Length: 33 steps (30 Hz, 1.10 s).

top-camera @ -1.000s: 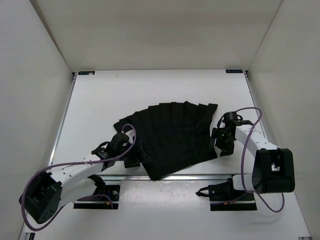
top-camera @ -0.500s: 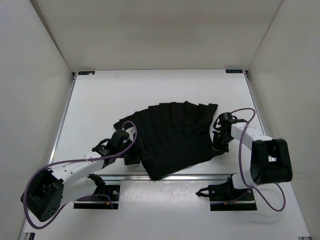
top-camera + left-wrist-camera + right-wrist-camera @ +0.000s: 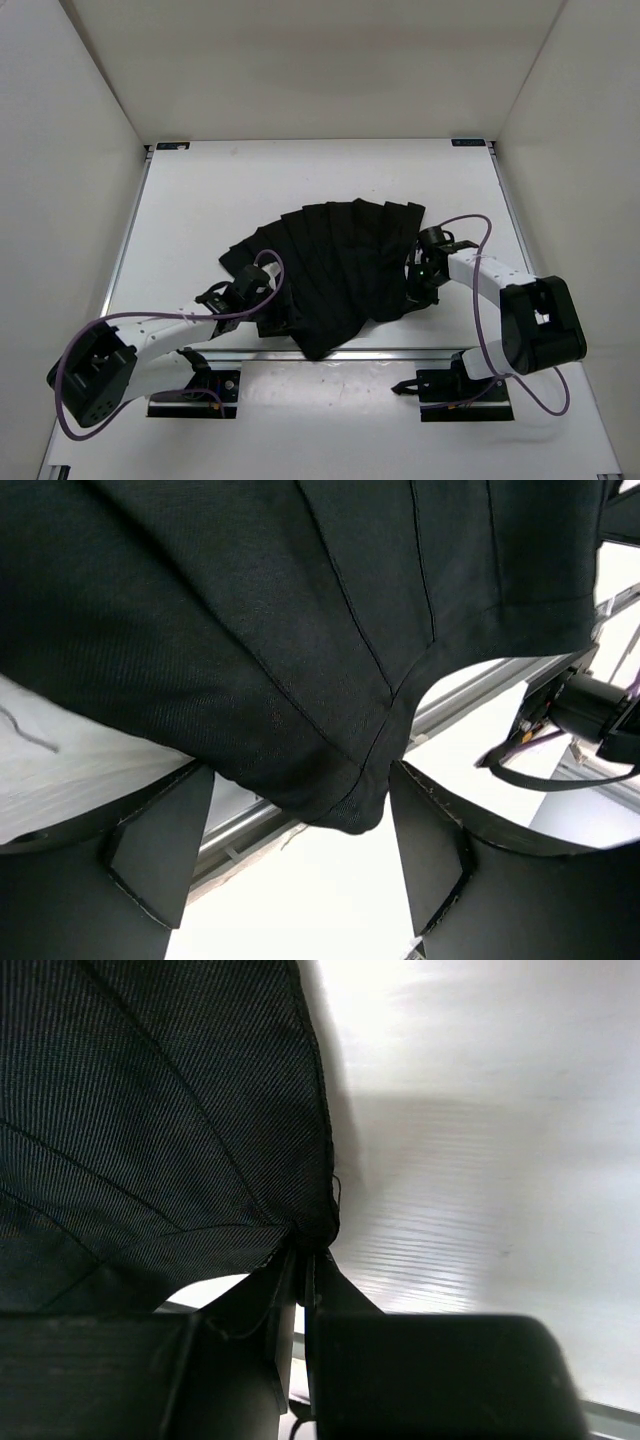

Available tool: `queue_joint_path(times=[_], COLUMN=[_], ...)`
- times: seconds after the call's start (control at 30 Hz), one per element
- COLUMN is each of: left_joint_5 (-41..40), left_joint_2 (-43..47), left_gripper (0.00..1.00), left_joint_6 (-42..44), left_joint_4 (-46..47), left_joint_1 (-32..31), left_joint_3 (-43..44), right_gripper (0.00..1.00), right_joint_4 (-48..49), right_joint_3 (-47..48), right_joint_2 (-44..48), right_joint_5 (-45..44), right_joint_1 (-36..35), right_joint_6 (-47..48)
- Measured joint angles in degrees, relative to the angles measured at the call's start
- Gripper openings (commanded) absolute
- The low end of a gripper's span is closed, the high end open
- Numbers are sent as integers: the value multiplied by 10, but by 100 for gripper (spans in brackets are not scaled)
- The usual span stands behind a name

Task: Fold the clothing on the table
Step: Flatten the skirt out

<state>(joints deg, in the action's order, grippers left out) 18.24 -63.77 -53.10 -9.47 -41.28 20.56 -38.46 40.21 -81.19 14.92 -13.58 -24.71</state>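
The clothing (image 3: 340,262), a black pleated skirt, lies fanned out on the white table (image 3: 200,195), its lower corner close to the near rail. My right gripper (image 3: 418,288) is at the skirt's right edge, shut on a bunched pinch of the fabric (image 3: 312,1222), with the clothing (image 3: 150,1110) spreading away to the left. My left gripper (image 3: 266,318) is at the skirt's near-left edge. There its fingers (image 3: 160,840) stand wide apart, and a rounded corner of the clothing (image 3: 345,800) hangs between them without touching either.
The table's near metal rail (image 3: 400,352) runs just below the skirt and shows in the left wrist view as the rail (image 3: 240,830). Both arm bases (image 3: 465,385) and purple cables (image 3: 130,325) sit at the front. White walls (image 3: 60,200) enclose the table.
My right gripper has closed on the skirt's right edge and drawn it inward to the left, bunching that side. My left gripper has slid right along the near-left edge and narrowed slightly.
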Motion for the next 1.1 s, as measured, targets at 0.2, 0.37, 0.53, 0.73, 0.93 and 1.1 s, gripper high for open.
queue_joint_path(times=[0.2,0.37,0.53,0.73,0.93,1.1], left_joint_5=[0,4,10,13,4,-5], left_joint_2=[7,37,27,-15,-34,-34], left_gripper=[85,80,78,53,12,0], left_joint_6=[-12,-26,-44,-62,-67,-48], left_joint_4=[-2,-9,9,44,49,21], left_joint_1=[-8,-8,-19,-38,-38,-29], left_joint_3=[-2,-21,-28,-28,-28,-18], right_gripper=[0,0,0,0,0,0], right_joint_4=[4,3,0,-2,-3,-5], right_joint_3=[-7,-9,-9,-9,-8,-5], right_joint_2=[4,22,25,25,25,34], right_joint_5=[7,3,-1,-5,-8,-9], right_joint_1=[2,43,49,35,37,49], right_joint_6=[-12,-6,-3,-2,6,17])
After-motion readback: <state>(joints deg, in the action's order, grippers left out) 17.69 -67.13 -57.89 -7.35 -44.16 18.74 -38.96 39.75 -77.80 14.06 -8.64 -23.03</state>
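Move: The stretch of skirt edge for the open left gripper lies about 2 cm back and 2 cm below it, level left to right; the skirt's near tip is some 5 cm back and 4 cm to the right. The held right corner is roughly 30 cm to the left gripper's right and 7 cm ahead. The right gripper's goal is bare table 2 cm to its right and 1 cm ahead, with the skirt's far right corner some 22 cm straight ahead. Bring the left gripper back about 2 cm towards you, then down nearly 2 cm to the skirt's edge beside its near tip, shutting the open fingers as it sinks so they pinch the cloth there. Meanwhile keep the right fingers shut on their corner and draw it about 2 cm to the right and slightly forward, after a small start to the left, low over the table. ##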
